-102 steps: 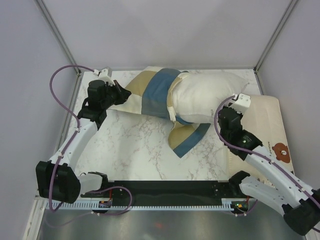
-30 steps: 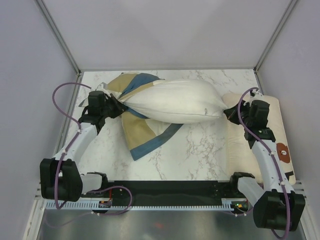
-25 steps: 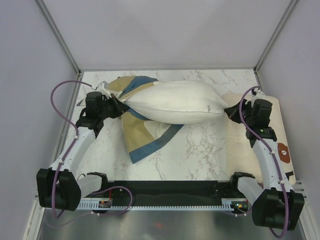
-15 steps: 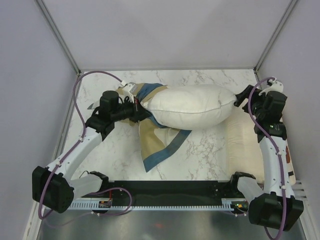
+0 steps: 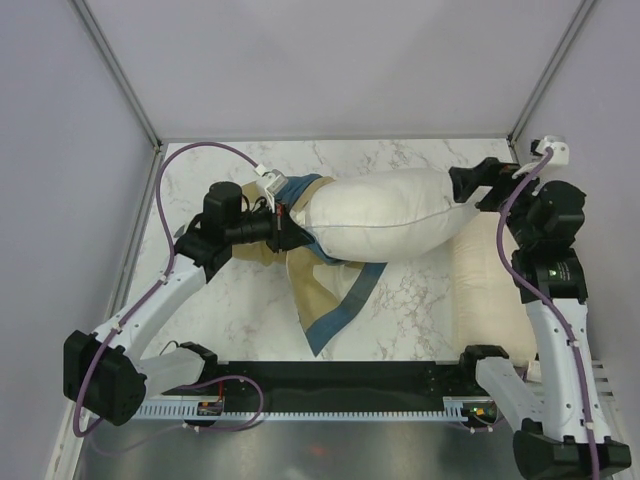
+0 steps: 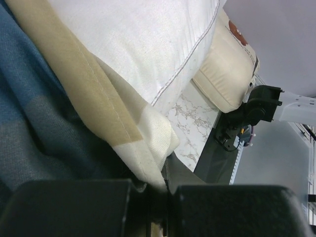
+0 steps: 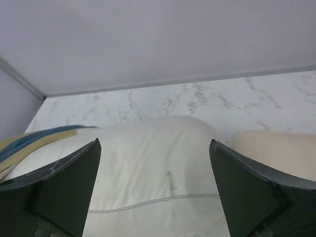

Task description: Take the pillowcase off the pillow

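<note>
The plump off-white pillow (image 5: 385, 215) lies across the middle of the marble table. The blue, tan and cream pillowcase (image 5: 325, 285) is bunched round its left end and trails toward the front. My left gripper (image 5: 285, 225) is shut on the pillowcase at that end; in the left wrist view the cream hem (image 6: 148, 148) runs into my left gripper (image 6: 165, 197), with the pillow (image 6: 148, 44) above. My right gripper (image 5: 478, 185) is open just over the pillow's right end, holding nothing. In the right wrist view the pillow (image 7: 153, 163) lies beyond my spread right gripper (image 7: 154, 148).
A flatter cream bear-print pillow (image 5: 490, 290) lies along the right side of the table, under my right arm. Pale walls close in the left, back and right. A black strip (image 5: 340, 385) runs along the near edge between the arm bases.
My right gripper has opened, let go of the pillow's right end and lifted toward the back. My left gripper has carried the pillowcase rightward, and the stretched pillow has slackened.
</note>
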Available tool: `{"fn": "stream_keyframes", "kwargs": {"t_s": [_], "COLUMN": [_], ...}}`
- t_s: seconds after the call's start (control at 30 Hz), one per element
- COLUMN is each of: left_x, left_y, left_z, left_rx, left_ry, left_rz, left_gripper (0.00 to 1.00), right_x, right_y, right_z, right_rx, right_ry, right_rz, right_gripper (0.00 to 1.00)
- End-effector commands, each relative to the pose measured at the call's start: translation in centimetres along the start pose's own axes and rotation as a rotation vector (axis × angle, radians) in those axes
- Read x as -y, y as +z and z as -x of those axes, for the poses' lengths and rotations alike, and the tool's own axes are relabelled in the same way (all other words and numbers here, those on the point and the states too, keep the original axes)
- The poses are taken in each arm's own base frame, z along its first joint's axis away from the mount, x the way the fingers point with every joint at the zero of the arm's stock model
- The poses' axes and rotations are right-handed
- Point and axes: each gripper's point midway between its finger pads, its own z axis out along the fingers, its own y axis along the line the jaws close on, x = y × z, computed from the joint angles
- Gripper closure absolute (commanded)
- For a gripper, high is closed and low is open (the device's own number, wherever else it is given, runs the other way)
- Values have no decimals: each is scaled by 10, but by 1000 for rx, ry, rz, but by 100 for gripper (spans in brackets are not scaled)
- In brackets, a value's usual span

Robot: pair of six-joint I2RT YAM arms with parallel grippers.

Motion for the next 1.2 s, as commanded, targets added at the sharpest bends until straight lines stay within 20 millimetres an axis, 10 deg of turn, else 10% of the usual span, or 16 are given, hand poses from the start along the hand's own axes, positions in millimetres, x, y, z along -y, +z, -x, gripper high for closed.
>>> {"fn": "stream_keyframes", "kwargs": {"t_s": [0.0,0.4,0.83,0.93,1.07,1.17], "left_x": [29,20,27,28,27,18], "left_y": [-7,-5,-9,-9,-10,-11], "left_z": [42,41,40,40,41,43], "left_rx": [108,108,104,104,110,118], "left_ry": [149,150,167,173,184,186], "left_rz": [-90,-47,-72,-83,-73,-16], "left_gripper": [98,98,98,98,98,98], "right_x": [-61,-189,-163,-151,-147,-144], "right_y": [5,7,49,58,68,75], "right_z": [-10,-140,-247,-260,-258,-243], "right_rx": [-43,-282,-447,-451,-424,-383], "right_ry": [-48,-210,-474,-481,-443,-442], "right_rz": [230,546,318,238,161,109], "right_gripper": [2,2,2,20,98,100]}}
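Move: The pillow's white side just outside the pillowcase mouth lies about 25 cm to the right hand's left, some 2 cm ahead and 17 cm below. The mouth's tan hem is some 7 cm farther left and 4 cm farther out than that spot; the case's loose striped flap spreads about 15 cm nearer the base, some 5 cm lower. From the left hand, the spot is about 12 cm to the right, 1 cm ahead and slightly lower. The white pillow beside the case mouth is taken by the right hand, which sweeps fast some 25 cm left with wide-open fingers, easing back a little, then sinks about 17 cm in all and edges forward onto the pillow. The wrist swings counter-clockwise and partly back, its left side dipping some 25 degrees, before the fingers close and pinch the pillow. The left hand stays put, still gripping the case's hem. ##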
